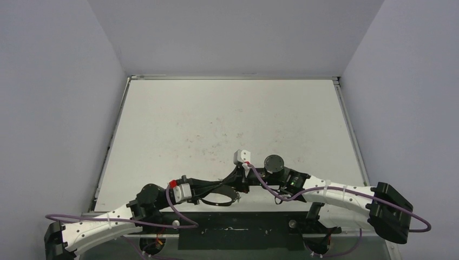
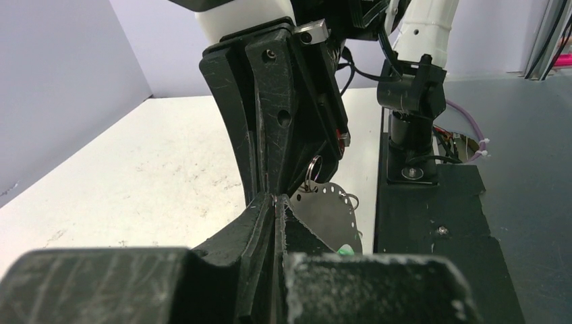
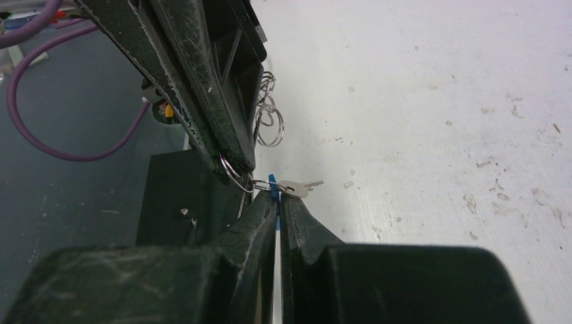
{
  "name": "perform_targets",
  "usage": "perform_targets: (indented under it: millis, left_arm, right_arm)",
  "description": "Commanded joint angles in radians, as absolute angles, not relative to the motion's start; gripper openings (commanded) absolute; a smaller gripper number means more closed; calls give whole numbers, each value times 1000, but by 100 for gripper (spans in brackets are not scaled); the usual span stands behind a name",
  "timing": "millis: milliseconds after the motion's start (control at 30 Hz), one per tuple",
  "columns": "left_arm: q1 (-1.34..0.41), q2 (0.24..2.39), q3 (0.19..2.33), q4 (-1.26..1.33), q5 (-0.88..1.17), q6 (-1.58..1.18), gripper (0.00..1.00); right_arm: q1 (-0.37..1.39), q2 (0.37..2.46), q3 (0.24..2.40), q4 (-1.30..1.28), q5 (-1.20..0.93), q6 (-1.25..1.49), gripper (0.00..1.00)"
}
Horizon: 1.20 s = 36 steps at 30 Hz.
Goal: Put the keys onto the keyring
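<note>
My left gripper point(image 2: 275, 200) is shut on the thin wire of the pale-grey keyring point(image 2: 335, 191), which hangs just past its tips with small holes and split rings along its rim. A sliver of the green key tag point(image 2: 346, 252) shows below the keyring; the rest is hidden by my gripper body. My right gripper point(image 3: 277, 196) is shut on the blue key tag point(image 3: 272, 181). Its silver key point(image 3: 301, 187) points right, and its small split ring point(image 3: 260, 183) touches the keyring wire point(image 3: 231, 173). From above, the left gripper point(image 1: 220, 183) and right gripper point(image 1: 248, 174) meet tip to tip over the table's near edge.
Purple cables point(image 3: 40, 128) loop beside the arms. The black mounting plate point(image 2: 438, 229) and the right arm's base point(image 2: 411, 101) sit close by at the near table edge. The white table point(image 1: 227, 119) stretches away toward grey walls on three sides.
</note>
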<state>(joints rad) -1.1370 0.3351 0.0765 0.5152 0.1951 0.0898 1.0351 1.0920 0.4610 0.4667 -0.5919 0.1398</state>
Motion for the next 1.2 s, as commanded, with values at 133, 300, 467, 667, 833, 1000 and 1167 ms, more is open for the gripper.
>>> perform_targets:
  millis: [133,300,467,667,833,1000,1167]
  left_arm:
    - [-1138,284,103,546,201,97,0]
    - [-1138,255,106,479,195,106,0]
    - [-1138,245,150,352,195,144,0]
    - [-1138,271,223,187,186,224,0]
    - [-1138,300,237,160,119,244,0]
    - [-1138,389,258,166,42,236,0]
    - [-1127,502,273,224,-41,216,0]
  right_arm:
    - [1037,938,508,276,-425,39,35]
    - [1034,791,485,202,-294,15,65]
    - [1024,641,453,185,-139,68,93]
    - [1013,533,447,117,65,210,100]
    - [1004,556,477,8,198,349,100]
    - [993,626,511,-84,218,427,100]
    - [983,664,531,-137,244,501,100]
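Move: The right fingers still pinch the blue key by its head, about 1 cm forward and left of their hand point. The keyring, a grey plate edged with small rings, hangs from the left fingers, its middle some 5 cm back, 1 cm left and 4 cm below the right hand. The green key hangs about 6 cm back, 3 cm left and 6 cm below that hand. From the left hand, the blue key lies roughly 2 cm forward, 2 cm right and 1 cm lower. The right fingers let go of the blue key and open wide as the hand draws off some 11 cm to the right and 9 cm forward, away from the keyring, arching about 8 cm up before sinking most of the way back while the wrist swings clockwise by roughly 50 degrees, so that the fingers turn from left towards forward. The left hand keeps its shut grip on the keyring, dithers slightly up and down at first, then lowers it about 6 cm and carries it 3 cm forward, tipping its right-pointing fingers some 20 degrees downward. ##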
